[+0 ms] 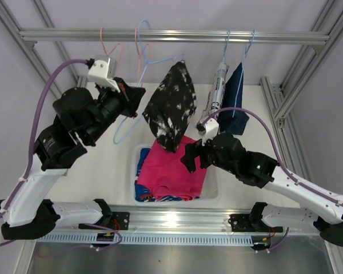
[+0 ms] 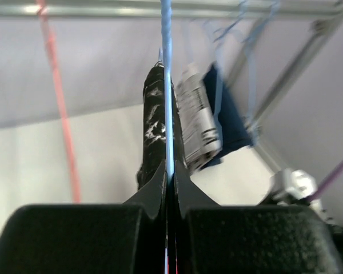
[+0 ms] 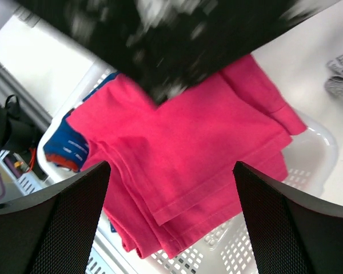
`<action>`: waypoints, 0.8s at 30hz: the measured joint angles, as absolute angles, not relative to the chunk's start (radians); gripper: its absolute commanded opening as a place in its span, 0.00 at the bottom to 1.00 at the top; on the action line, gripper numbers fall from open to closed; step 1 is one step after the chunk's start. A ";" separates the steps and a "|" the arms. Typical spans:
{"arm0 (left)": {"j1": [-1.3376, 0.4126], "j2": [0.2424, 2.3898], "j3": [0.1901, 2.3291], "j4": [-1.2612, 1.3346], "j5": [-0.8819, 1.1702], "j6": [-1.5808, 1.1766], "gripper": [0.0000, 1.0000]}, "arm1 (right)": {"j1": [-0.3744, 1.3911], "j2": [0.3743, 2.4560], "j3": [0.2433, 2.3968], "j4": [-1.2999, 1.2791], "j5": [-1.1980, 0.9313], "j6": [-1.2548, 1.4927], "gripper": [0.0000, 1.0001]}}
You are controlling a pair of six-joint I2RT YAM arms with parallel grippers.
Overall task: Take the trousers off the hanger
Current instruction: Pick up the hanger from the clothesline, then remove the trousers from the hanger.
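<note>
Black trousers with a white pattern (image 1: 171,105) hang from a light blue hanger (image 1: 143,54) lifted off the top rail. My left gripper (image 1: 135,98) is shut on that hanger's wire (image 2: 167,103), just left of the cloth (image 2: 153,125). Below the hem, my right gripper (image 1: 188,157) stands open over the basket, nothing between its fingers (image 3: 63,220). In the right wrist view the black cloth (image 3: 177,40) hangs blurred above the pink trousers (image 3: 194,142). White printed trousers (image 1: 218,88) and dark blue denim ones (image 1: 235,100) hang further right.
A white basket (image 1: 212,185) on the table holds the pink trousers (image 1: 171,168) on top of blue patterned ones (image 1: 142,191). An empty red hanger (image 1: 104,43) hangs at the rail's left. Frame posts stand along the right side (image 1: 288,97).
</note>
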State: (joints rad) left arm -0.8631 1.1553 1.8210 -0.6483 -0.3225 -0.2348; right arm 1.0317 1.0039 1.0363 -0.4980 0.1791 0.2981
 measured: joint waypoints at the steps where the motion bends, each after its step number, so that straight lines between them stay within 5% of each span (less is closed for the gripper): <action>1: -0.874 1.133 1.789 -0.658 -0.366 -0.235 0.00 | 1.038 1.016 1.055 -0.511 0.199 0.299 0.94; 12: -1.036 1.068 1.498 -0.615 -0.768 -0.209 0.00 | 1.162 1.110 1.179 -0.495 0.353 0.314 0.96; 24: -1.044 1.007 1.238 -0.492 -0.834 -0.201 0.00 | 1.313 1.288 1.140 -0.280 0.550 0.267 0.95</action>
State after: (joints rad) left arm -1.0439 1.0065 1.2385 -0.4915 -0.8341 -0.2012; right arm 1.3132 1.2884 1.1397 -0.2802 0.5495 0.2668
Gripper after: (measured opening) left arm 0.014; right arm 0.954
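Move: The patterned black trousers hang on the blue hanger already in my left fingers, roughly 10 cm ahead, 8 to the right and 12 below that hand; a pink hanger is some 15 cm straight ahead. From my open right hand the trousers lie about 13 cm ahead, 5 left and 12 up. The pink cloth in the basket is some 5 cm ahead, 4 left and 20 below; the newspaper-print garment is about 22 cm ahead, 9 right and 10 up. Keeping my pinch on the blue hanger, I bring my left hand down about 15 cm towards the basket, turning it some 20 degrees counter-clockwise while its left side tips up. My right hand, fingers still wide open, sweeps about 8 cm left towards the trousers as they come down, arching up a few centimetres before sinking back to its starting height. ##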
